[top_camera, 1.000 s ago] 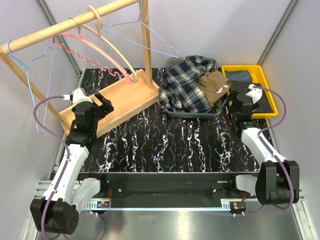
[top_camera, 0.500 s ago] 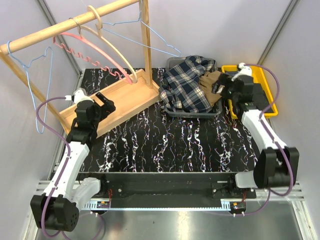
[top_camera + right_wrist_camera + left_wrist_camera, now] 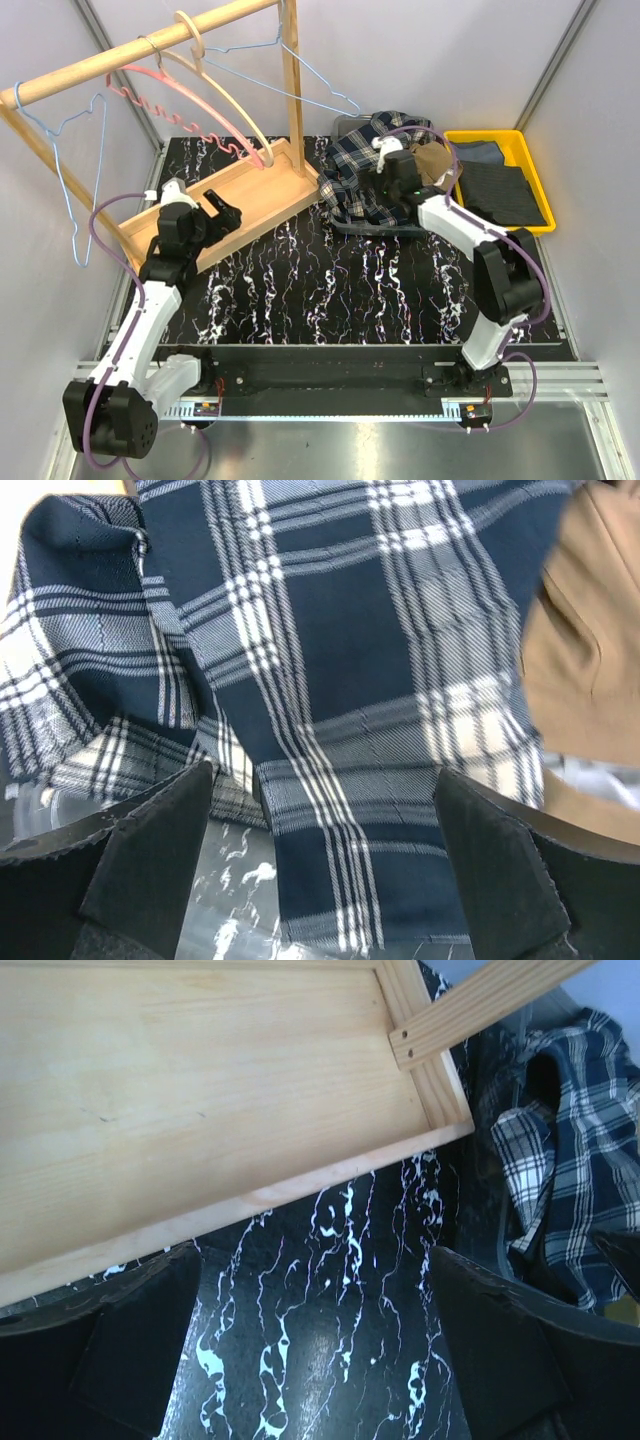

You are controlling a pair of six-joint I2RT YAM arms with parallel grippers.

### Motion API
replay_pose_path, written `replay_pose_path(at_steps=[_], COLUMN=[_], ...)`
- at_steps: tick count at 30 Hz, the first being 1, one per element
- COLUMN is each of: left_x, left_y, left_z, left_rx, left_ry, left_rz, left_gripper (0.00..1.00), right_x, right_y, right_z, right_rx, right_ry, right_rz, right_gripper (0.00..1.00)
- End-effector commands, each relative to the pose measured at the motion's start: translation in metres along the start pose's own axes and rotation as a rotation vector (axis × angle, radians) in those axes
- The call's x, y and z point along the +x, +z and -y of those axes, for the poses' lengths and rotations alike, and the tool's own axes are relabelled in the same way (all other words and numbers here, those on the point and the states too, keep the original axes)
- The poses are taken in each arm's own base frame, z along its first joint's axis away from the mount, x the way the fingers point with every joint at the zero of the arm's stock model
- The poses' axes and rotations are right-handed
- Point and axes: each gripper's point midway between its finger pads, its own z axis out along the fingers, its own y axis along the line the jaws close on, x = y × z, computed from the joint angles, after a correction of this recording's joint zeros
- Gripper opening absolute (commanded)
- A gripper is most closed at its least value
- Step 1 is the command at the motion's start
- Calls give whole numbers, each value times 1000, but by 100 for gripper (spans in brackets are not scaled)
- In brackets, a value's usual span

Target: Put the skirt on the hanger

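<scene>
The tan-brown skirt (image 3: 436,161) lies bunched in the grey basket (image 3: 385,230), partly under a plaid shirt (image 3: 355,185); its edge shows at the right of the right wrist view (image 3: 590,630). Two light-blue wire hangers hang on the wooden rod, one at the left end (image 3: 52,135) and one by the upright post (image 3: 345,103). My right gripper (image 3: 392,188) (image 3: 320,870) hovers open over the plaid shirt (image 3: 330,680), holding nothing. My left gripper (image 3: 220,208) (image 3: 320,1360) is open and empty above the black marble table (image 3: 330,1290), beside the rack's wooden base (image 3: 200,1090).
The wooden rack (image 3: 250,190) fills the back left and also carries a thick wooden hanger (image 3: 225,90) and a pink wavy hanger (image 3: 175,105). A yellow bin (image 3: 500,137) with dark grey folded cloth (image 3: 505,190) stands at the back right.
My right arm has swung left from the yellow bin to above the plaid shirt in the basket. The left gripper has edged slightly right along the wooden base. Both stay open.
</scene>
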Motion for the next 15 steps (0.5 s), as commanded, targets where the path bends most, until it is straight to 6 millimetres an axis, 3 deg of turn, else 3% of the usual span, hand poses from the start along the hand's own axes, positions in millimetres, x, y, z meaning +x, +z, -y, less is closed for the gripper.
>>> replay_pose_path(at_steps=[1, 3, 7, 11, 14, 15], left_x=[6, 6, 9, 10, 10, 11], left_y=[4, 4, 6, 7, 8, 8], left_z=[10, 12, 11, 11, 13, 12], left_rx=[68, 77, 75, 77, 86, 83], left_ry=[-4, -6, -4, -5, -1, 3], left_rz=[-19, -25, -37, -40, -44, -46], left_gripper=[99, 99, 99, 99, 99, 99], right_x=[-30, -38, -49, -69, -75, -69], right_y=[15, 20, 36, 48, 63, 71], right_z=[-1, 2, -13, -8, -13, -13], right_rx=[129, 185, 223, 329, 323, 320], right_ry=[-161, -204, -315, -347, -352, -361], right_rz=[76, 100, 161, 242, 249, 232], right_gripper=[100, 99, 99, 100, 100, 99])
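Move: The right hand hangs open over the plaid skirt in the grey bin, whose middle is about 5 cm ahead, 2 cm to the right and some 9 cm below. The brown garment lies some 11 cm right of this hand and 5 cm ahead, a little below; the foot of the rack's near-right post is about 12 cm left and 4 cm ahead. From the left hand, the skirt lies roughly 28 cm right, 16 cm ahead and 16 cm below. Still heading for the far left part of the plaid skirt, the right hand sweeps forward about 6 cm and left some 3 to 4 cm over the cloth, sinking only about 1 cm. Its wrist rolls left side down by some 20 degrees while the fingertips tip up about 15, the fingers staying wide open; no contact with the cloth can be made out. ##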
